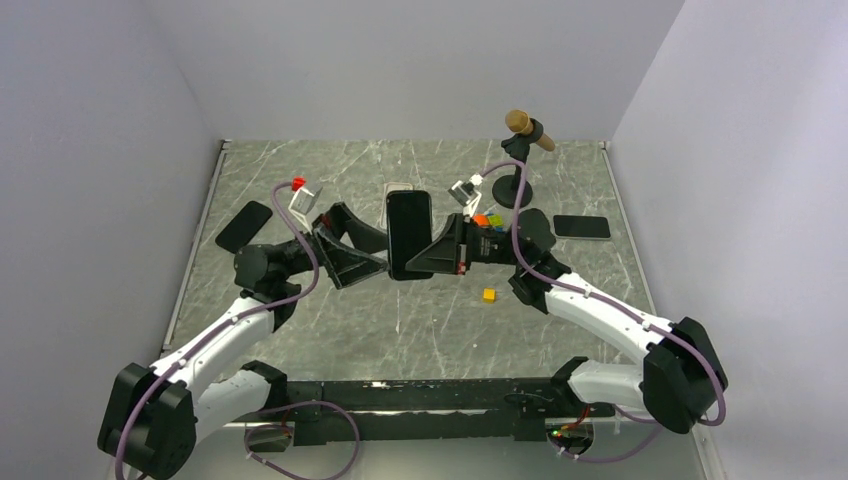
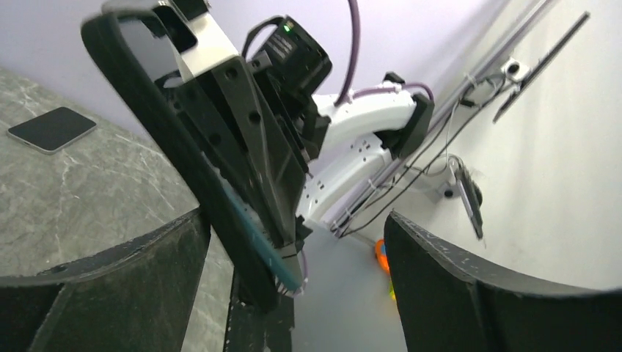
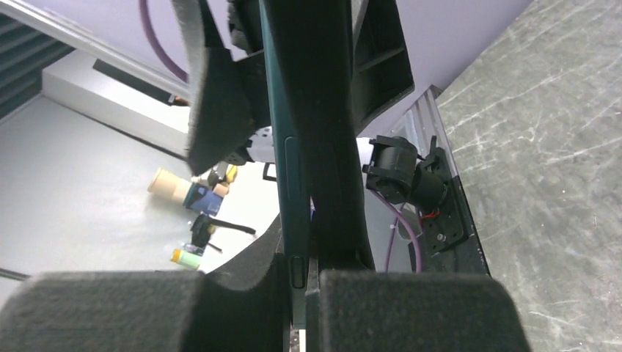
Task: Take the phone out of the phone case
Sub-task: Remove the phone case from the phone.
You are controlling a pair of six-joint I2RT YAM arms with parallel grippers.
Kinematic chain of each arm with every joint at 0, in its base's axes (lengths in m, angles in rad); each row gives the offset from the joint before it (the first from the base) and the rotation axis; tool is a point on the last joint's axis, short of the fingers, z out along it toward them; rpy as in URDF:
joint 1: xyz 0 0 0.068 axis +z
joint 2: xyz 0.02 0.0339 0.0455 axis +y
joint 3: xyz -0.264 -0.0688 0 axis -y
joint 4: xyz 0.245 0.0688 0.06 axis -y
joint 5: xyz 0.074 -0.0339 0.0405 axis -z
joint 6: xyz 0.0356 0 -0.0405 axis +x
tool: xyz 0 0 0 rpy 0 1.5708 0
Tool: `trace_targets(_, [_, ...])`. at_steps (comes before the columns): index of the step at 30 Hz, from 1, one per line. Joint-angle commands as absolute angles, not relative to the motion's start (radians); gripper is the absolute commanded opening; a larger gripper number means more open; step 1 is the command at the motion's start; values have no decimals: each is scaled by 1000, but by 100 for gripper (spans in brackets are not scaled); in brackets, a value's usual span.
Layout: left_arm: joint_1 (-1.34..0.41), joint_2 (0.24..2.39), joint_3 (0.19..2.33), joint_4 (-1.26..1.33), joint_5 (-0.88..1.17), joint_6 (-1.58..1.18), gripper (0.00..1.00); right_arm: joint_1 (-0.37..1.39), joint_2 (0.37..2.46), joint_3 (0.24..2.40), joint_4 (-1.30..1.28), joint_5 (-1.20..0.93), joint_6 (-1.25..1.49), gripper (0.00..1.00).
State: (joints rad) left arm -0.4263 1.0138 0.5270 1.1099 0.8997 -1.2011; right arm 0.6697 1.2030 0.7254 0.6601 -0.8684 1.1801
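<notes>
The phone [image 1: 408, 235], dark with a teal edge and still in its black phone case [image 3: 334, 147], is held upright above the middle of the table. My right gripper [image 1: 425, 262] comes in from the right and its foam pads [image 3: 411, 308] are shut on the phone's right edge. My left gripper [image 1: 382, 250] is on the phone's left side, open. In the left wrist view its fingers [image 2: 110, 293] stand wide apart, with the phone [image 2: 220, 198] between them and touching neither.
A black phone [image 1: 243, 226] lies at the table's left and another [image 1: 582, 226] at the right. A pale phone or case [image 1: 399, 188] lies behind the held one. A stand with a brown tip [image 1: 520, 160] is at the back right. Small coloured blocks [image 1: 488, 295] lie near the right arm.
</notes>
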Motion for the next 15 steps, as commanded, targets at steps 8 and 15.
trace_targets(8, [-410, 978, 484, 1238, 1106, -1159, 64, 617, 1166, 682, 1046, -978, 1366, 0])
trace_targets(15, [-507, 1007, 521, 1152, 1083, -1075, 67, 624, 1156, 691, 990, -974, 1326, 0])
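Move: The cased phone, already gripped near its lower end by the right hand, has its middle about 6 cm to the right of the open left hand and 3 cm ahead, at much the same height. From the right hand that middle is some 4 cm ahead, 1 cm left and 3 cm higher. Far below the left hand, the pale case lies about 28 cm ahead and 2 cm right, the yellow cube about 4 cm ahead and 23 cm right. Drawing back about 4 cm and sinking some 2 cm, the left hand swings roughly 10 degrees clockwise and partly narrows its wide-open fingers, bringing them level with the phone's lower left corner. The right hand keeps its grip and carries the phone about 2 cm right and 2 cm up, then slightly back. ##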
